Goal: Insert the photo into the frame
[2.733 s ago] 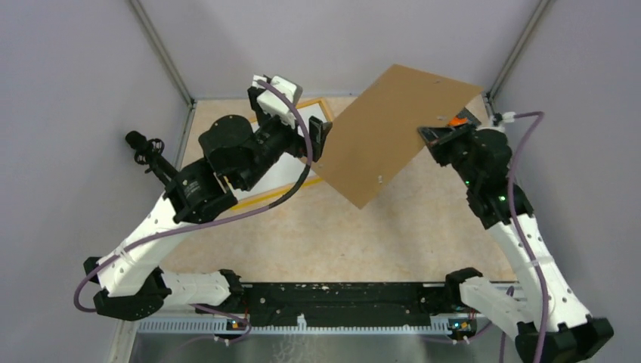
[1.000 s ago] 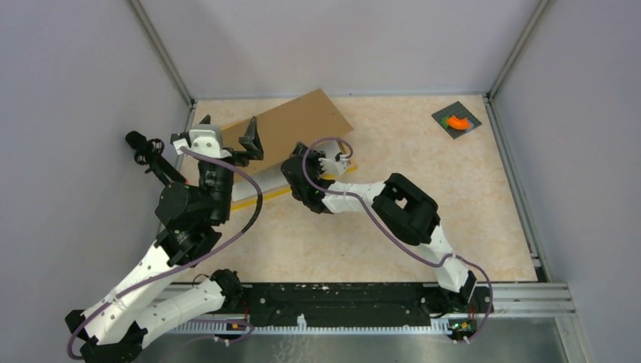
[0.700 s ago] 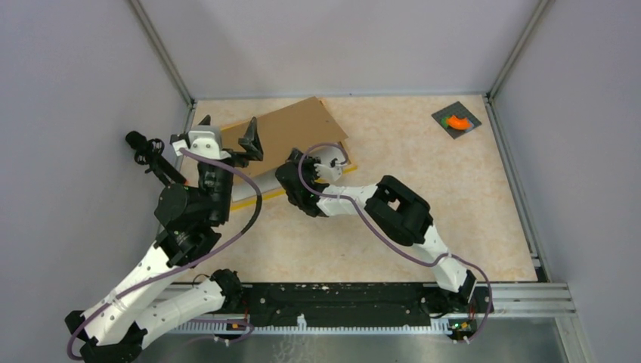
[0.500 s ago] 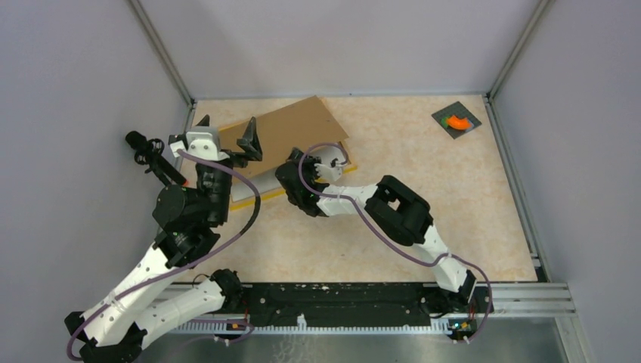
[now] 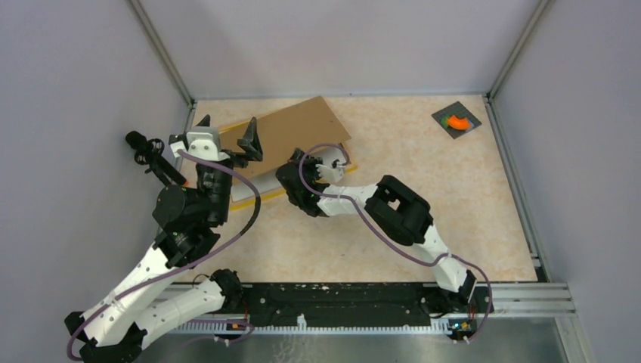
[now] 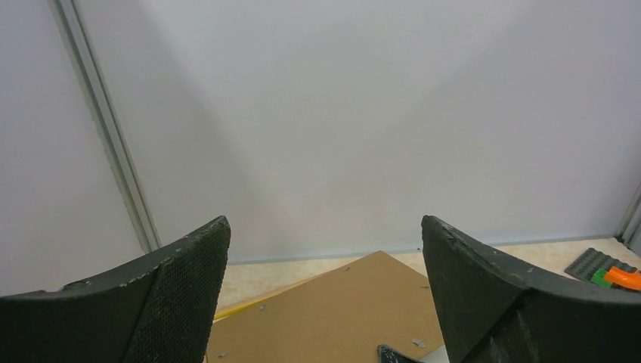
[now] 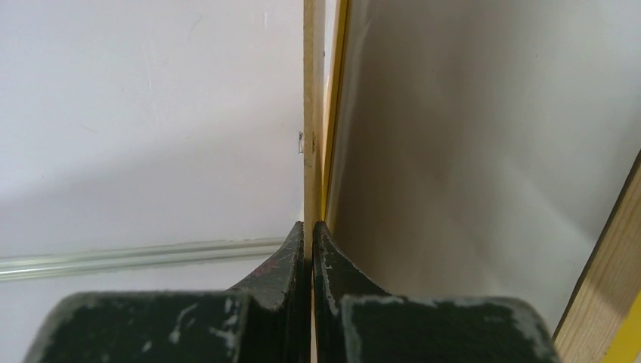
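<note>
The yellow-orange frame (image 5: 260,193) lies at the back left of the table. A brown backing board (image 5: 295,130) slants over it and covers most of it. My right gripper (image 5: 342,154) is shut on the board's near right edge. In the right wrist view the jaws (image 7: 311,227) pinch the thin board edge (image 7: 309,113) beside the frame's yellow rail (image 7: 338,91). A white surface (image 5: 243,189) shows inside the frame under the board; no printed picture shows, so I cannot tell if it is the photo. My left gripper (image 5: 227,132) hangs open over the board's left part (image 6: 325,318), holding nothing.
A small grey plate with an orange and green piece (image 5: 456,121) sits at the back right corner, also seen as the same plate (image 6: 605,272) in the left wrist view. Walls close the table on the left, back and right.
The right gripper has carried the board from high at the back right down over the frame. In the last second it shifted slightly left and lower. The left gripper stayed open and moved left.
</note>
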Available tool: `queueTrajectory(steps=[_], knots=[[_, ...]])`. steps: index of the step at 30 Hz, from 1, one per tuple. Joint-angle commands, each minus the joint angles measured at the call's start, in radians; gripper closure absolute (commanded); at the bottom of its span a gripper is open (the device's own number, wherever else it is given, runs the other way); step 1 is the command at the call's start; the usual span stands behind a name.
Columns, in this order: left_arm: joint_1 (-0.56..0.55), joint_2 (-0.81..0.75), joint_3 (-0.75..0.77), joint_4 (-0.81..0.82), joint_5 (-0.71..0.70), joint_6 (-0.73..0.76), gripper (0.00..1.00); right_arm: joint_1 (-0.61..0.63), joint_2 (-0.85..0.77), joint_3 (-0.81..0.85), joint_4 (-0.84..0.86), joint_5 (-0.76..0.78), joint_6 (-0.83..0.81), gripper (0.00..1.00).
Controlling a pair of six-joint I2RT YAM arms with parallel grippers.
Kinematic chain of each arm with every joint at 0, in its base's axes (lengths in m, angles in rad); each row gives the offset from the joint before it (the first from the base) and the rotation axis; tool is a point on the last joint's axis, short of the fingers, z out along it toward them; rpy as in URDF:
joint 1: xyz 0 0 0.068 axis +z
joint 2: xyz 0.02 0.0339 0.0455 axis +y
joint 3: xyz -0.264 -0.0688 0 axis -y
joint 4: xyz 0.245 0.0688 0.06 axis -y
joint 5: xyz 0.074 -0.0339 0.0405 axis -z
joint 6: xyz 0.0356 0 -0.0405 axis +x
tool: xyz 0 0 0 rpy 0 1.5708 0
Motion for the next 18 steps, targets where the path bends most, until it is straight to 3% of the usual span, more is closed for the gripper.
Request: queueTrajectory(steps=[1, 6, 11, 13, 18], knots=[[0.003, -0.011, -0.003, 0.04, 0.011, 0.001, 0.01, 0.004, 0.013, 0.071, 0.061, 0.017, 0.04, 1.0], [0.003, -0.009, -0.005, 0.042, 0.014, -0.002, 0.01, 0.012, 0.044, 0.115, 0.0, 0.0, 0.089, 1.0], [0.003, -0.009, -0.004, 0.039, 0.016, -0.002, 0.01, 0.017, 0.059, 0.14, -0.051, -0.019, 0.1, 0.93], [0.004, -0.009, -0.004, 0.038, 0.016, -0.001, 0.01, 0.016, 0.058, 0.153, -0.111, -0.036, 0.121, 0.84], [0.004, -0.013, -0.004, 0.037, 0.014, 0.001, 0.01, 0.009, 0.048, 0.21, -0.283, -0.119, 0.077, 0.46]])
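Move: The brown board is still pinched by its raised near edge in the right hand; its middle lies about 8 cm ahead, 5 cm left and a little below. The yellow frame it is going into is centred roughly 5 cm ahead, 6 cm left and 6 cm down, with its near rail some 7 cm behind the hand, equally low. From the idle left hand the frame's middle lies about 20 cm ahead, 4 cm right and 40 cm below. The brown board's near edge is brought down and to the left towards the frame by the right hand, about 2 cm each way with only a slight forward drift. Late in the move the fingers open to a little under half, giving up their pinch; the upper finger stands clear while the lower one stays under the edge. ##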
